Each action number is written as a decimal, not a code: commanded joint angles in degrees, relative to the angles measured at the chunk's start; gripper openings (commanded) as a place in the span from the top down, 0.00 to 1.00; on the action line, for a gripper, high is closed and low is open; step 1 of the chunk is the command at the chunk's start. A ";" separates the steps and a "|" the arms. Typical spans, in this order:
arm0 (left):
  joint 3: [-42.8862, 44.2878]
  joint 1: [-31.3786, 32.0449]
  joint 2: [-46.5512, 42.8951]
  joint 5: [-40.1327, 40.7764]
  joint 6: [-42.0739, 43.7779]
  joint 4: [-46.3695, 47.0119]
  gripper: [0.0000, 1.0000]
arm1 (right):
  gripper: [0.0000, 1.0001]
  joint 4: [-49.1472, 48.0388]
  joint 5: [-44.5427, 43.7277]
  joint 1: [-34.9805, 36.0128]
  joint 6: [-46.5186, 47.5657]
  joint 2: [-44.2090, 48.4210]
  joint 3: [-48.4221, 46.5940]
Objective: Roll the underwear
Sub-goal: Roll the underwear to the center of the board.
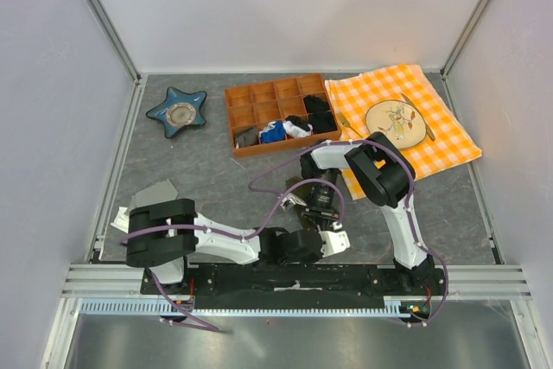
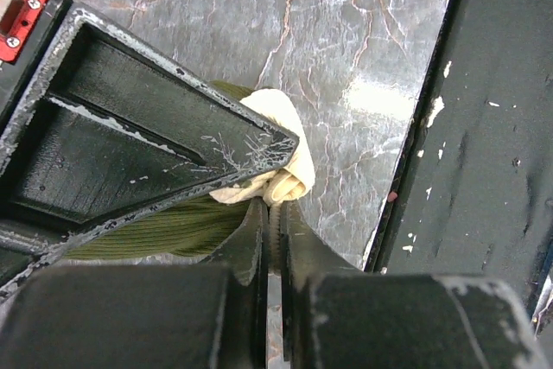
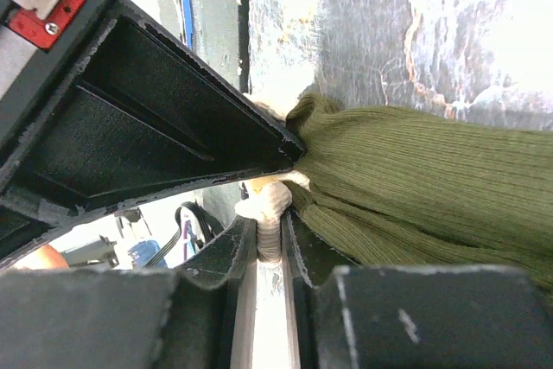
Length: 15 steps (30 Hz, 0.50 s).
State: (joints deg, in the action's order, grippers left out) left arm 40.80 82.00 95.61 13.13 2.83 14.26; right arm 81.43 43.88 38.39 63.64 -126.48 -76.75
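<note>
The underwear [image 3: 415,187] is dark olive ribbed cloth with a cream waistband, lying on the grey marbled table close to the near edge. My right gripper [image 3: 270,218] is shut on a bunched fold of the cream waistband [image 3: 266,203]. My left gripper [image 2: 275,206] is shut on another bunched bit of waistband [image 2: 281,174], with olive cloth [image 2: 155,231] trailing to its left. From above, both grippers meet low in the middle: the left gripper [image 1: 333,243] and the right gripper [image 1: 323,219]. The arms hide most of the underwear [image 1: 292,202] there.
An orange compartment tray [image 1: 259,92] with small black, blue and white garments stands at the back. Left of it is a blue star-shaped dish [image 1: 177,112]. To the right, an orange checked cloth [image 1: 449,140] carries a plate [image 1: 393,118]. A black base rail [image 2: 484,170] runs beside the left gripper.
</note>
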 commanded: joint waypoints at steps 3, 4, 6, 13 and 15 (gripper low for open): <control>0.25 -0.70 1.86 -2.40 -2.39 -3.36 0.98 | 0.75 -8.74 0.33 0.28 2.28 -0.62 0.37; -0.19 -1.05 1.51 -2.84 -2.30 -3.19 0.98 | 0.72 -8.74 0.33 0.19 2.19 -0.53 0.29; -0.98 -1.49 0.28 -4.50 -4.85 -2.66 0.98 | 0.68 -8.83 0.42 -0.07 2.28 0.35 0.29; -4.23 -5.43 -2.89 -12.94 -8.45 -0.73 0.98 | 0.48 -10.06 1.74 -3.14 2.11 5.88 0.55; -4.76 -6.58 -3.15 -16.46 -9.59 -0.20 0.98 | 0.45 -10.67 2.00 -4.72 2.10 7.82 0.90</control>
State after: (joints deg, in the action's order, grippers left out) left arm 38.57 77.21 93.34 5.08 -1.83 15.64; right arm 81.17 45.67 36.49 63.00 -122.91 -75.90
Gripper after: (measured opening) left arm 0.040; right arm 0.525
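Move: Both hands already pinch the rolled cream waistband at the underwear's near end, so the waistband lies right at each hand point. The green body of the underwear has its middle about 5 cm ahead and 5 cm left of the left hand, and some 4 cm ahead and 6 cm left of the right. Well out from the left hand, the wooden box stands about 30 cm ahead and 12 cm left. The right fingers open around the waistband, rising about 1.5 cm, while the left, tilting slightly, keeps its pinch. ##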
